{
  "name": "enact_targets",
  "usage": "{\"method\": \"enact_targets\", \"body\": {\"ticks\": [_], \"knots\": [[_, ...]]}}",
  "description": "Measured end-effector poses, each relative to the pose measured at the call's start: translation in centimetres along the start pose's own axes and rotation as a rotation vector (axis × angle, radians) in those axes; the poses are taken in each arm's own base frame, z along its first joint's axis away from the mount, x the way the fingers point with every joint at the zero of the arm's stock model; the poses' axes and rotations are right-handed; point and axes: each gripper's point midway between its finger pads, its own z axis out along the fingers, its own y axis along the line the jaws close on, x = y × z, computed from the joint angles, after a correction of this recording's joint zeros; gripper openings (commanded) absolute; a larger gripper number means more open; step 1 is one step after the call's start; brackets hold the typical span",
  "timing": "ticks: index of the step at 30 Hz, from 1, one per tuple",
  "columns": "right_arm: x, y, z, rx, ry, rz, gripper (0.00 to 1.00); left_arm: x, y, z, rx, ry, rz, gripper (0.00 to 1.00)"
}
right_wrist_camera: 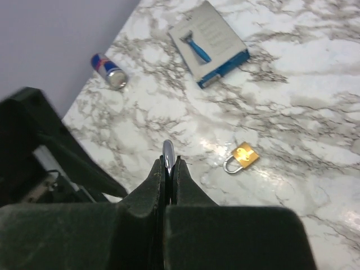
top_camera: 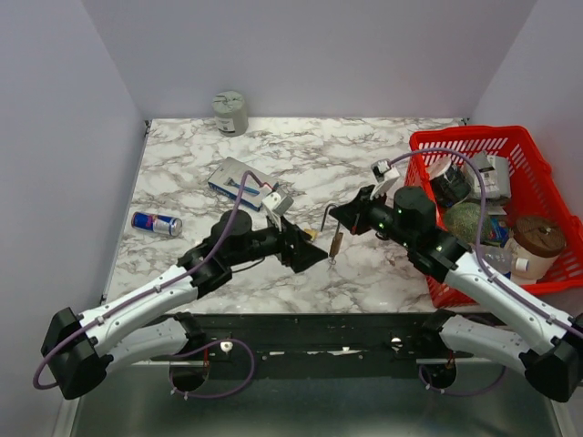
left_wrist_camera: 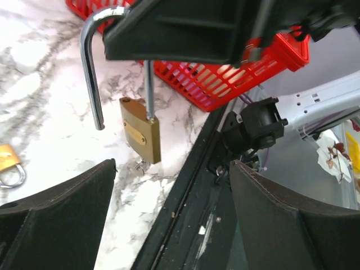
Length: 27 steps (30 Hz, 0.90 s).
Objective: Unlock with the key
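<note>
My right gripper [right_wrist_camera: 169, 164] is shut on the steel shackle [right_wrist_camera: 168, 151] of a large brass padlock [left_wrist_camera: 142, 135] and holds it above the table. The brass body hangs from the long leg of the shackle, and the short leg's end [left_wrist_camera: 98, 125] is free of the body. A small metal key part [left_wrist_camera: 141, 165] sticks out under the body. In the top view the padlock [top_camera: 335, 242] hangs between both grippers. My left gripper [left_wrist_camera: 171, 169] is open and empty, just to the left of the padlock. It also shows in the top view [top_camera: 311, 256].
A small brass padlock [right_wrist_camera: 242, 157] lies on the marble next to the left gripper. A razor box [top_camera: 239, 182] and a Red Bull can [top_camera: 156, 223] lie to the left. A grey can [top_camera: 230, 112] stands at the back. A full red basket [top_camera: 537, 273] stands at the right.
</note>
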Motion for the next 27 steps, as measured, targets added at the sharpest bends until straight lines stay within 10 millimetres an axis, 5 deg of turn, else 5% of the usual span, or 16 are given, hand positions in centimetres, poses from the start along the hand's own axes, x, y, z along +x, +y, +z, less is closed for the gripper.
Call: {"method": "enact_targets", "body": {"ticks": [7,15,27], "knots": [[2.5,-7.3,2.9,0.169,0.107,0.046,0.01,-5.0,3.1,-2.9,-0.071,-0.030,0.044,0.91],[4.9,-14.1,5.4,0.265,0.234,0.110,0.01,-5.0,5.0,-4.4,-0.096,0.015,0.083,0.91],[4.9,-16.4,13.2,0.182,0.328,0.136,0.01,-3.5,5.7,-4.5,-0.078,0.052,0.059,0.92]]}}
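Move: The large padlock hangs about 8 cm below the right gripper from its shackle, a touch nearer the base. Its way leads to bare marble roughly 18 cm ahead and some 26 cm down; the small padlock lies about 10 cm ahead, 5 cm left and 25 cm down, the razor box about 24 cm ahead, 22 cm left, just as low. From the left gripper that bare spot is some 27 cm ahead, 3 cm right and 25 cm down, the large padlock about 6 cm ahead, 4 cm right and 6 cm lower. Carry the large padlock forward and down with the right gripper, about 16 cm out and 14 cm lower, bowing some 5 cm to the right before swinging most of the way back, fingers kept shut on the shackle while they tip further down. Meanwhile draw the wide-open left gripper away from the padlock, left and forward, rising a little and settling back. ##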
